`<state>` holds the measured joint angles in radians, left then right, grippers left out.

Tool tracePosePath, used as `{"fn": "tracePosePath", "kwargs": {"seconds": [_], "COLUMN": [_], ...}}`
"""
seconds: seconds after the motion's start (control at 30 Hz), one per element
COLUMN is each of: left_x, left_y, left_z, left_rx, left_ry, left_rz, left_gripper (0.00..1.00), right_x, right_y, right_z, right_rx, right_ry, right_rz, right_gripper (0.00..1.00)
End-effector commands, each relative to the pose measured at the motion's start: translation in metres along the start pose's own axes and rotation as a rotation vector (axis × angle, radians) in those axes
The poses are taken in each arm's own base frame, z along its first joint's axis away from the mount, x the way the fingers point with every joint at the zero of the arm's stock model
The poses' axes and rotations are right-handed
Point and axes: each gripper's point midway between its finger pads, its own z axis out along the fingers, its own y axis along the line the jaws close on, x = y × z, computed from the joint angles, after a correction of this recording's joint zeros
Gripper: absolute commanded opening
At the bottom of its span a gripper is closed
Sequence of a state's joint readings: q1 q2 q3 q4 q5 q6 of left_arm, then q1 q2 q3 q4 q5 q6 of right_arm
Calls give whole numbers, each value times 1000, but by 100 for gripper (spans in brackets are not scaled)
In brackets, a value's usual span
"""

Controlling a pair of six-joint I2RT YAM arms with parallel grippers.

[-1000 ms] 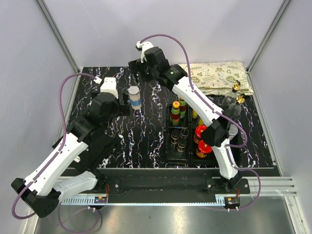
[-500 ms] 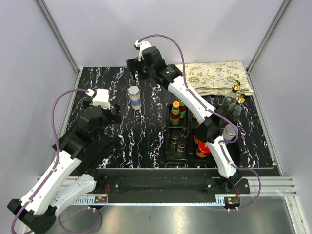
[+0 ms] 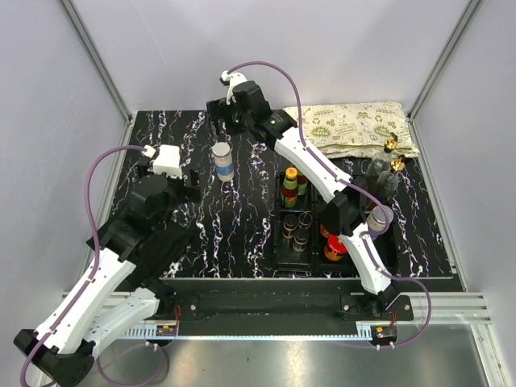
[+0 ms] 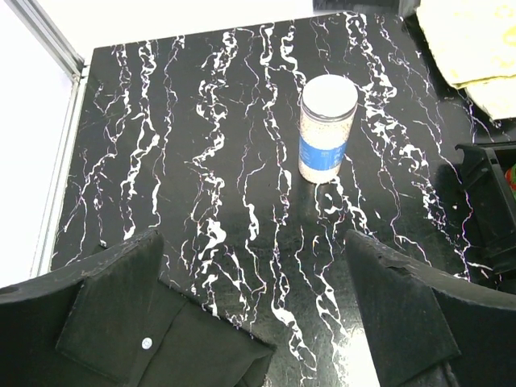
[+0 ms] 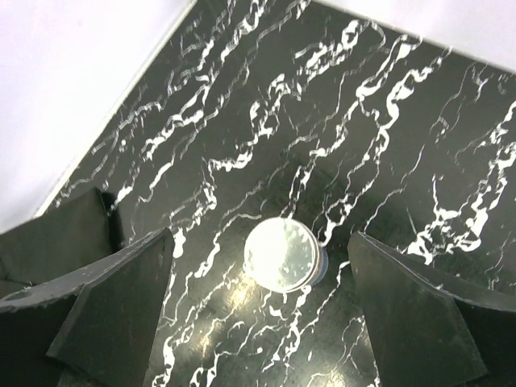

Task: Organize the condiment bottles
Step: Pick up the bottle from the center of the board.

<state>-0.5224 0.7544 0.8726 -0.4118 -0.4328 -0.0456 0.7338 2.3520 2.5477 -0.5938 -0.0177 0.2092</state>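
A shaker bottle (image 3: 222,160) with a grey lid and blue label stands upright and alone on the black marble mat; it also shows as the bottle (image 4: 326,129) in the left wrist view. My right gripper (image 3: 218,127) hovers open above and just behind it, and the lid (image 5: 284,254) lies below, between the wide-apart fingers. My left gripper (image 3: 193,183) is open and empty, high above the mat and to the bottle's left, apart from it. Several other condiment bottles stand in the black tray (image 3: 279,242): yellow-capped sauces (image 3: 291,185) with green labels, dark jars (image 3: 295,230) and red-lidded jars (image 3: 333,218).
A patterned bag (image 3: 355,125) lies at the back right, with two clear gold-spouted glass bottles (image 3: 393,155) in front of it. A grey-lidded shaker (image 3: 379,216) is at the tray's right side. The tray's corner (image 4: 484,201) shows at the right of the left wrist view. Walls enclose the mat.
My left gripper has drawn back leftward, away from the shaker bottle. My right gripper has shifted slightly left, over the bottle. Both stayed open.
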Motion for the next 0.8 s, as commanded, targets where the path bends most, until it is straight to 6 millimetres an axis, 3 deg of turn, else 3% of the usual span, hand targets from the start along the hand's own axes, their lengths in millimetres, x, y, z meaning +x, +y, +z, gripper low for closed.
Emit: {"fn": "tracePosePath", "kwargs": {"seconds": [0.0, 0.1, 0.4, 0.77], "left_x": [-11, -9, -16, -17], "left_y": [-1, -6, 1, 5], "left_z": [3, 4, -3, -3], "left_rx": [8, 32, 4, -20], "left_ry": [-53, -41, -70, -61], "left_rz": [-7, -3, -27, -42], "left_gripper": [99, 99, 99, 99], "right_x": [-2, 8, 9, 51], "right_y": [5, 3, 9, -4], "right_z": [0, 7, 17, 39], "right_rx": [-31, -24, -53, 2], "right_ry": [-11, 8, -12, 66], "right_rz": [19, 34, 46, -18], "right_gripper": [100, 100, 100, 100]}}
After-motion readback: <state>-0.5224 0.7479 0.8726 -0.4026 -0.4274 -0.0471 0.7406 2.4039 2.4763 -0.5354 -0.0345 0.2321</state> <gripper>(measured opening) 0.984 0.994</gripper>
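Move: The blue-labelled bottle stands almost straight below the open right hand, its middle about 20 cm down, some 3 cm back and 1 cm to the left. The nearest sauce bottle in the tray is roughly 14 cm back and 20 cm to the right of the right hand. The black cloth lies about 28 cm back and 21 cm left of it. From the left hand the blue-labelled bottle is some 17 cm ahead, 8 cm right and 21 cm down. Towards the bottle's lid from above, the right hand sinks roughly 5 cm in all: a couple of centimetres first, then it hangs level while easing about 1 cm left, then drops again, faster by the end. The fingers stay wide open and nothing is touched yet; the wrist barely tips further down. ##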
